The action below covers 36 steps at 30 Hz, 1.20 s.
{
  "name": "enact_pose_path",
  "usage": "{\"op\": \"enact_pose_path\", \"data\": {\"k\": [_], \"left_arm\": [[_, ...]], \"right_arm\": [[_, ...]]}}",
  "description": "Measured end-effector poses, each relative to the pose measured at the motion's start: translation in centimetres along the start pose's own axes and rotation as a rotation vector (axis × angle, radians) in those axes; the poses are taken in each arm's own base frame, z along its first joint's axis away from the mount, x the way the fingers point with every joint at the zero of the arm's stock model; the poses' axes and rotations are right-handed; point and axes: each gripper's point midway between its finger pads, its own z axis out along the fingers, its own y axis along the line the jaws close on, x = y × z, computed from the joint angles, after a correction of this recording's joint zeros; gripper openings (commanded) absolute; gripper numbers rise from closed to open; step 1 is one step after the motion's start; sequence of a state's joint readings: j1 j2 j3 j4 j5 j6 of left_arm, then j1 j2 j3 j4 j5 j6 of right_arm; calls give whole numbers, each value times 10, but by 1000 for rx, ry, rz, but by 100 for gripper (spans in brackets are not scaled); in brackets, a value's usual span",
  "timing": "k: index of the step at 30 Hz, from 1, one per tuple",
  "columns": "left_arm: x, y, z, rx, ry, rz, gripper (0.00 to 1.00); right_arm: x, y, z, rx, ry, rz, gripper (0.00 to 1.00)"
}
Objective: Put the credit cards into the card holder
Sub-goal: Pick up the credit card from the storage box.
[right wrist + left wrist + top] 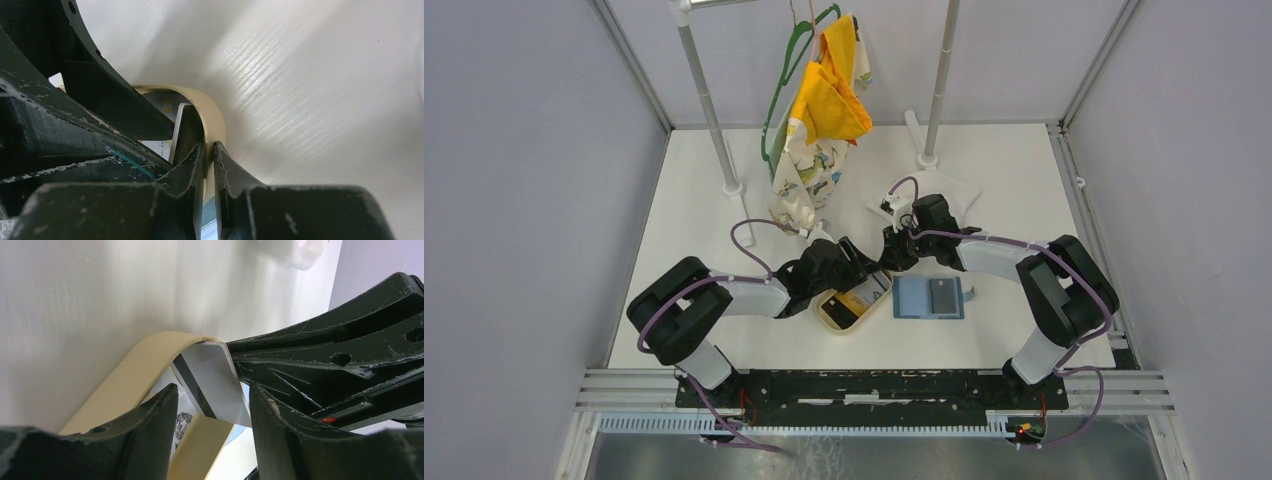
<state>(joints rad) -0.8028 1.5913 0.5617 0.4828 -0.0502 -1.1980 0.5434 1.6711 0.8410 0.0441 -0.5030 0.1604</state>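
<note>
The blue card holder [912,298] lies flat on the table, right of centre, with one dark credit card [942,294] resting on its face. A second credit card [869,292] stands tilted in the tan oval tray [836,312], its grey face and black stripe [212,375] leaning on the tray's far rim [135,370]. My left gripper [856,268] [214,390] is open, and the card sits ahead in the gap, touching neither finger. My right gripper [892,262] [209,145] is shut on the tray's rim [212,112], with the card's edge [186,125] just inside it.
A green hanger with yellow and printed cloth [824,110] hangs from a rack whose two poles [714,120] [939,90] stand at the back. A white flat object [949,190] lies behind the right gripper. Both forearms crowd the space over the tray.
</note>
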Motion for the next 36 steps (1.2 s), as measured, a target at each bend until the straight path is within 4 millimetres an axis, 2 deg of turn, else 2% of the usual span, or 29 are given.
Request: {"op": "enact_pose_path", "data": {"k": [9, 22, 31, 36], "left_arm": [[0, -1, 0, -6, 4, -14, 66], [3, 15, -12, -86, 8, -60, 63], [5, 18, -17, -105, 17, -57, 64], [6, 21, -24, -108, 18, -56, 63]], "right_arm": [[3, 10, 4, -31, 9, -13, 18], [13, 18, 8, -59, 46, -17, 39], [16, 16, 10, -65, 55, -2, 53], [19, 21, 12, -98, 63, 16, 53]]}}
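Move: Just beneath the left hand's open fingers, the light-backed credit card leans at the storage box's right end, its middle about 1 cm back, 2 cm right and 2 cm lower. The orange card lies some 4 cm back and 2 cm left of the left hand, 4 cm down. From the right hand, already pinching the box's rim, the light-backed card sits 3 cm back, 3 cm left and 2 cm down; the card holder is roughly 6 cm back, 8 cm right and 4 cm down. Drawing back and to its left by about 3 cm over the storage box, the left hand sinks slightly and tips down about 5 degrees, its fingers staying open. The right hand also goes some 3 cm back and left, at first still holding the rim, then opens its fingers halfway while sinking 1 cm, letting go and staying astride the box wall. ##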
